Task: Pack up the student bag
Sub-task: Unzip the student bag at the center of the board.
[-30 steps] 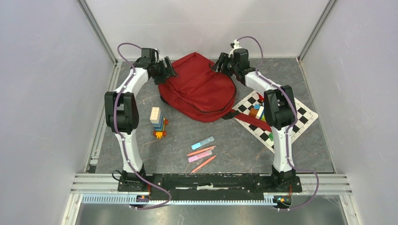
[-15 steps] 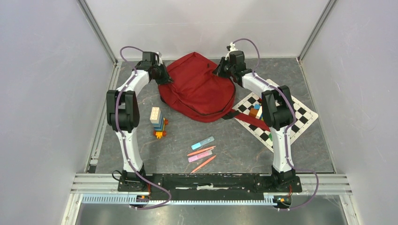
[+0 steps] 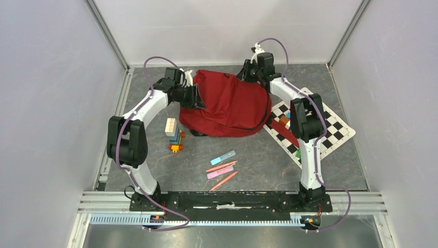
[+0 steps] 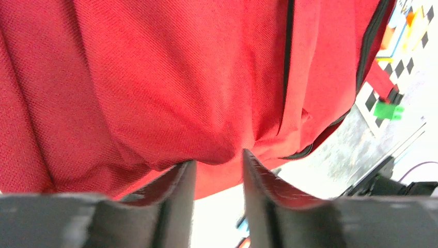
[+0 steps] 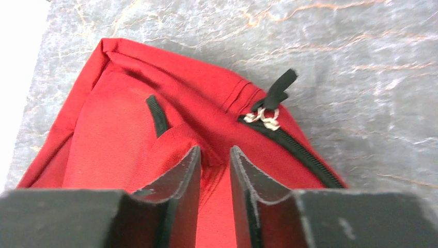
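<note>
The student bag (image 3: pixel 230 106), a dark red backpack, sits bunched up at the back middle of the table. My left gripper (image 3: pixel 198 97) is at its left edge. In the left wrist view the gripper (image 4: pixel 218 157) has a fold of the bag's fabric (image 4: pixel 155 77) pinched between its tips. My right gripper (image 3: pixel 247 72) is at the bag's far top. In the right wrist view the gripper (image 5: pixel 214 150) is closed on a ridge of red cloth (image 5: pixel 119 134), just left of the black zip pull (image 5: pixel 268 106).
A stacked block tower (image 3: pixel 173 134) stands left of the bag. Several pens and highlighters (image 3: pixel 222 166) lie in front of it. A checkered board (image 3: pixel 320 129) with loose blocks (image 3: pixel 283 122) lies at the right, partly under the bag. Walls close in on three sides.
Both grippers closed on the bag's fabric. The left one drew right and nearer. The bag bunched up and shifted right, onto the board's edge.
</note>
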{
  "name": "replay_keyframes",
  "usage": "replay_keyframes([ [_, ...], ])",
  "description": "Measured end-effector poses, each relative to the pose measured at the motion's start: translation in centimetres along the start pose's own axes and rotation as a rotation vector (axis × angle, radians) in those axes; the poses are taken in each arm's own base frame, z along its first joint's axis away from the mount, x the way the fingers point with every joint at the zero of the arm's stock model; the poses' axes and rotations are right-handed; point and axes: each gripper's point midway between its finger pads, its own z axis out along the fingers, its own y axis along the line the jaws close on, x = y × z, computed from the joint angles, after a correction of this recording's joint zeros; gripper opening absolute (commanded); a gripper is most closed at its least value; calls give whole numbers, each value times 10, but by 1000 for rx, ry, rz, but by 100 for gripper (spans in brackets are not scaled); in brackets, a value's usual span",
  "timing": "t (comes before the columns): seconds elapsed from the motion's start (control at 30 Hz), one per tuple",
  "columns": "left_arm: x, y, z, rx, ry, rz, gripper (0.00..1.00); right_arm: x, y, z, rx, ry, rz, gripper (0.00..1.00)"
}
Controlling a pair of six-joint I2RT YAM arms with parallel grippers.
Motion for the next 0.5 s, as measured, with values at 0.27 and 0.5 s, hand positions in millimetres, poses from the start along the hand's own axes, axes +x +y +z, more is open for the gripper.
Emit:
replay_keyframes([
  [0.27,-44,-24,-34,-30,-52,58,89,-16,-8,-4,-22,-34,-100,65],
  [0.5,-127,-36,-21,-14,-200,107,91,-18,18,-2,-95,-45,-160,64],
])
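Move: For the left hand, the black tab near the bag's top edge lies about 12 cm ahead, 10 cm right and 5 cm below; the bag's top left corner is some 14 cm ahead and 1 cm left. From the right hand, the zipper pulls are roughly 5 cm straight ahead and 6 cm below, with the black tab about 2 cm ahead and 5 cm left, equally low. Left hand opens, rising and reaching forward some 10 cm towards the black tab; right opens, lifting 2 cm. ##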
